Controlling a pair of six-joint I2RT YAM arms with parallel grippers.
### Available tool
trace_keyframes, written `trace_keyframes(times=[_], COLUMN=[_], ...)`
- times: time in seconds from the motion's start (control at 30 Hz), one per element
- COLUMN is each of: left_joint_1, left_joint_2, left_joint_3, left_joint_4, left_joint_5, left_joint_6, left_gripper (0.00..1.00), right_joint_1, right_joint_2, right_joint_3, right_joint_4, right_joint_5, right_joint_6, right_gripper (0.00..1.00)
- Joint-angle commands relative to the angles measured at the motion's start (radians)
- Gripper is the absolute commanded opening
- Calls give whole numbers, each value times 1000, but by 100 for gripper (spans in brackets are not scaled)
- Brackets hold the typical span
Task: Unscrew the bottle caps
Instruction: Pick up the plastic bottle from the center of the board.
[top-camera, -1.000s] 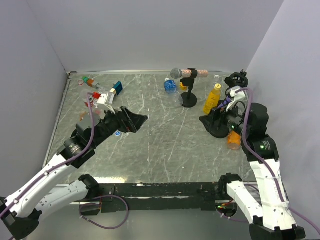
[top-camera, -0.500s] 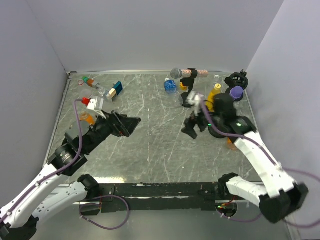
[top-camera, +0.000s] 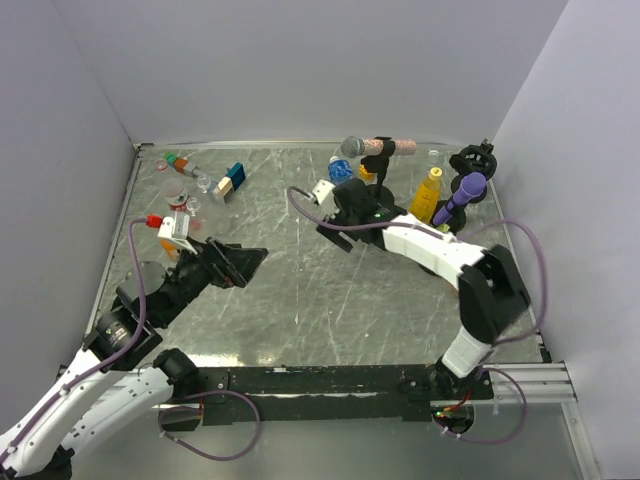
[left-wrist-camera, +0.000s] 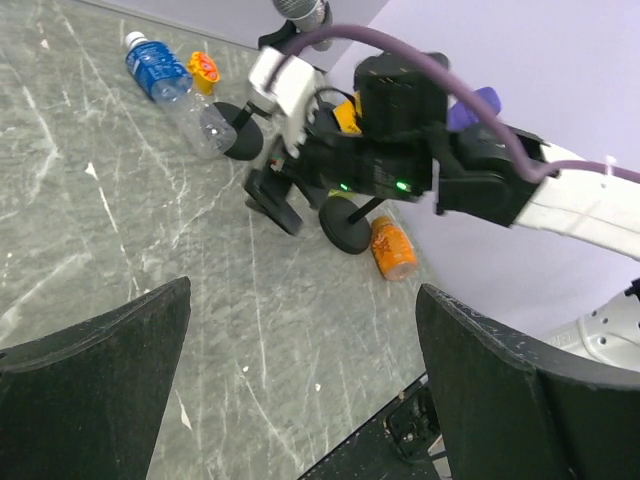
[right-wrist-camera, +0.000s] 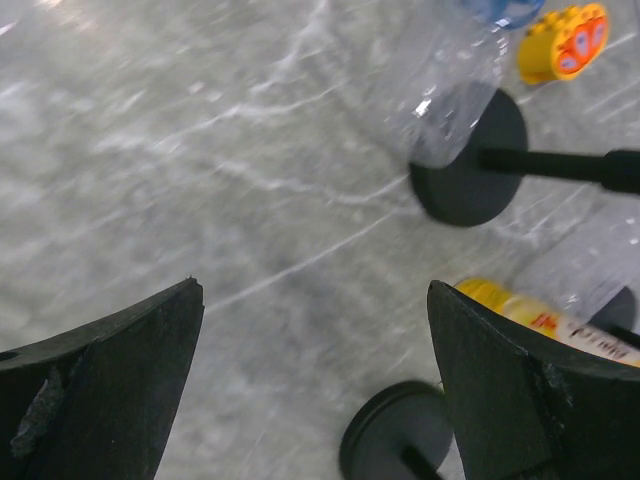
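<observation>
A clear bottle with a blue label (top-camera: 342, 172) lies at the back middle; the left wrist view shows it (left-wrist-camera: 160, 72) with its white cap (left-wrist-camera: 135, 40) on. A yellow bottle (top-camera: 427, 195) stands to the right. An orange bottle (left-wrist-camera: 392, 248) lies on its side by a black stand base. My right gripper (top-camera: 343, 232) hovers open just in front of the clear bottle (right-wrist-camera: 450, 90), nothing between its fingers (right-wrist-camera: 315, 300). My left gripper (top-camera: 238, 265) is open over the table's left middle, holding nothing (left-wrist-camera: 305, 330).
A silver microphone (top-camera: 352, 147) and a purple one (top-camera: 465, 192) sit on black stands with round bases (right-wrist-camera: 470, 170). A yellow toy block (right-wrist-camera: 565, 40) lies beside the clear bottle. Coloured blocks (top-camera: 232, 180) and small items crowd the back left corner. Walls close three sides.
My right arm has swung from the right side across to the back middle, beside the blue-labelled bottle. My left gripper has drawn back toward the near left. Both stay open.
</observation>
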Motion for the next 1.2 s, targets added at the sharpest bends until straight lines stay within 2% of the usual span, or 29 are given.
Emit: trace_keyframes(times=[0.0, 0.17, 0.3, 0.53, 0.83, 1.17], left_joint_1=[-3, -2, -3, -2, -3, -3], left_joint_2=[-8, -9, -2, 7, -5, -16], left_joint_3=[12, 10, 12, 7, 3, 0], left_joint_4=[-32, -42, -45, -42, -55, -65], left_joint_5=[-32, -46, -54, -54, -55, -45], left_joint_6=[0, 12, 26, 39, 47, 43], left_gripper=[97, 97, 97, 97, 96, 97], right_joint_1=[6, 6, 0, -21, -70, -81], right_joint_2=[117, 261, 361, 480, 580, 588], right_joint_3=[118, 184, 253, 359, 458, 461], right_joint_4=[138, 220, 213, 207, 170, 20], right_joint_5=[167, 242, 264, 288, 305, 161], right_joint_6=[-36, -98, -107, -112, -119, -58], right_gripper=[99, 98, 94, 90, 80, 46])
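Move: The plastic bottle lies on its side, its capped end pointing away, its middle about 20 cm ahead of my right hand, hardly 1 cm to the left and some 9 cm lower. The stand's black foot is about 5 cm nearer than the bottle's middle and 8 cm to its right; the yellow toy brick is 4 cm beyond it and 5 cm to its right. From my left hand the bottle is roughly 37 cm ahead, 17 cm right, 28 cm down. I send my right hand forward, open, about 14 cm to the near, base end of the plastic bottle, sinking some 8 cm and rolling around 15 degrees, right side up, as I swing slightly clockwise. Once low, with the bottle between my fingers, I stop going forward and close to about half open, beginning to pinch its sides near the base. ##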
